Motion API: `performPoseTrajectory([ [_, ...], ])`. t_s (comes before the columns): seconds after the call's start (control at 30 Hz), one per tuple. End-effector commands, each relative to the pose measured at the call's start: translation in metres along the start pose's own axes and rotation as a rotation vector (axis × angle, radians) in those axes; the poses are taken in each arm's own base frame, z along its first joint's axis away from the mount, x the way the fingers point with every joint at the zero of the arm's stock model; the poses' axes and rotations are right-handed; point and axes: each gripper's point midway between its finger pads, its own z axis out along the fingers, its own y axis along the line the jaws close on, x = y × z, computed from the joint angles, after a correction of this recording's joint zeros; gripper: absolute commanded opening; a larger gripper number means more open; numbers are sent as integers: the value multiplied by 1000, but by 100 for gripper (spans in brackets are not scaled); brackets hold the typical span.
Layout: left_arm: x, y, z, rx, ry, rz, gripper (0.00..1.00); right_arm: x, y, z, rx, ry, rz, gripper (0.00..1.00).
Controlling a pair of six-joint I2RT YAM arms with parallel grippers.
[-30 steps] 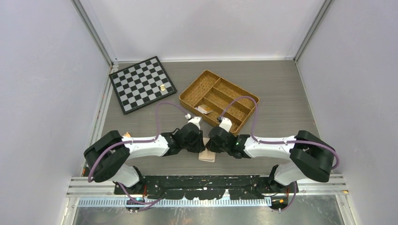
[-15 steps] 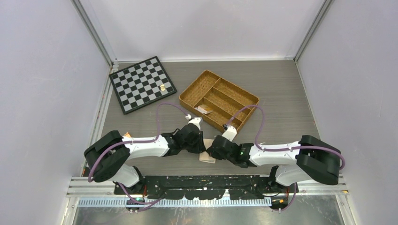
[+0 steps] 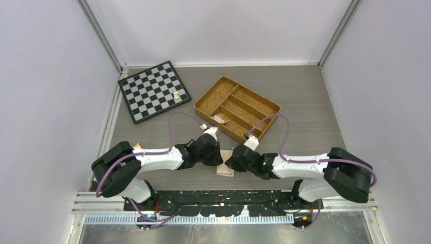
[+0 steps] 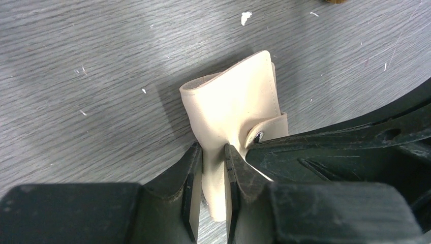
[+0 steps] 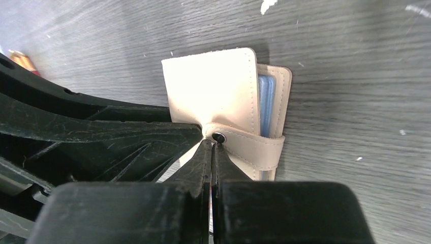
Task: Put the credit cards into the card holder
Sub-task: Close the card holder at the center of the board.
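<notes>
The peach-beige card holder lies folded on the table between both wrists, near the front edge. In the left wrist view the card holder bulges slightly, and my left gripper is shut on its near edge, one finger on each side. My right gripper is shut with nothing between its tips, which rest against the snap on the tab of the card holder. A blue credit card shows edge-on inside the fold. No other card is in view.
A woven wicker tray stands behind the grippers, with a small packet in one compartment. A chessboard carrying a small gold piece lies at the back left. Walls enclose the table on three sides.
The right arm has swung its wrist nearer the front edge, its tips staying at the card holder. The left gripper has held its place and its grip.
</notes>
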Motion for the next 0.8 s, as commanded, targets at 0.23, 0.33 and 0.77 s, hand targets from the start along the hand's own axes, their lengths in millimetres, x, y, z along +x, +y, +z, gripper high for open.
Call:
performPoseTrajectory([
  [0.23,28,31,6,-98,84,34,17,-26,35,-23,99,77,-307,4],
  [0.33,29,31,6,-98,84,35,17,-34,28,-24,168,65,-330,5],
  [0.77,28,28,8,-87,85,33,17,-36,0,-21,344,74,-361,42],
])
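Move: The strap of the card holder is what the right hand is after: its snap end lies right under the shut fingertips, its middle about 2 cm to their right and 1 cm below. The holder's middle is about 1 cm left of and 1 cm below that hand. The basket's middle is some 20 cm ahead and 3 cm right, level in height, the cards in it 17 cm ahead and 3 cm left. From the left hand the strap lies about 5 cm right, level fore and aft, 1 cm down. Upward first, the right hand comes off the strap's snap and rises about 5 cm, drifting 2 cm forward, then sinks roughly 3 cm while going some 4 cm right to hover over the strap. Its left side rolls down about 25 degrees and the shut fingers part to under half open. The left hand stays, keeping its pinch on the holder's folded edge. ##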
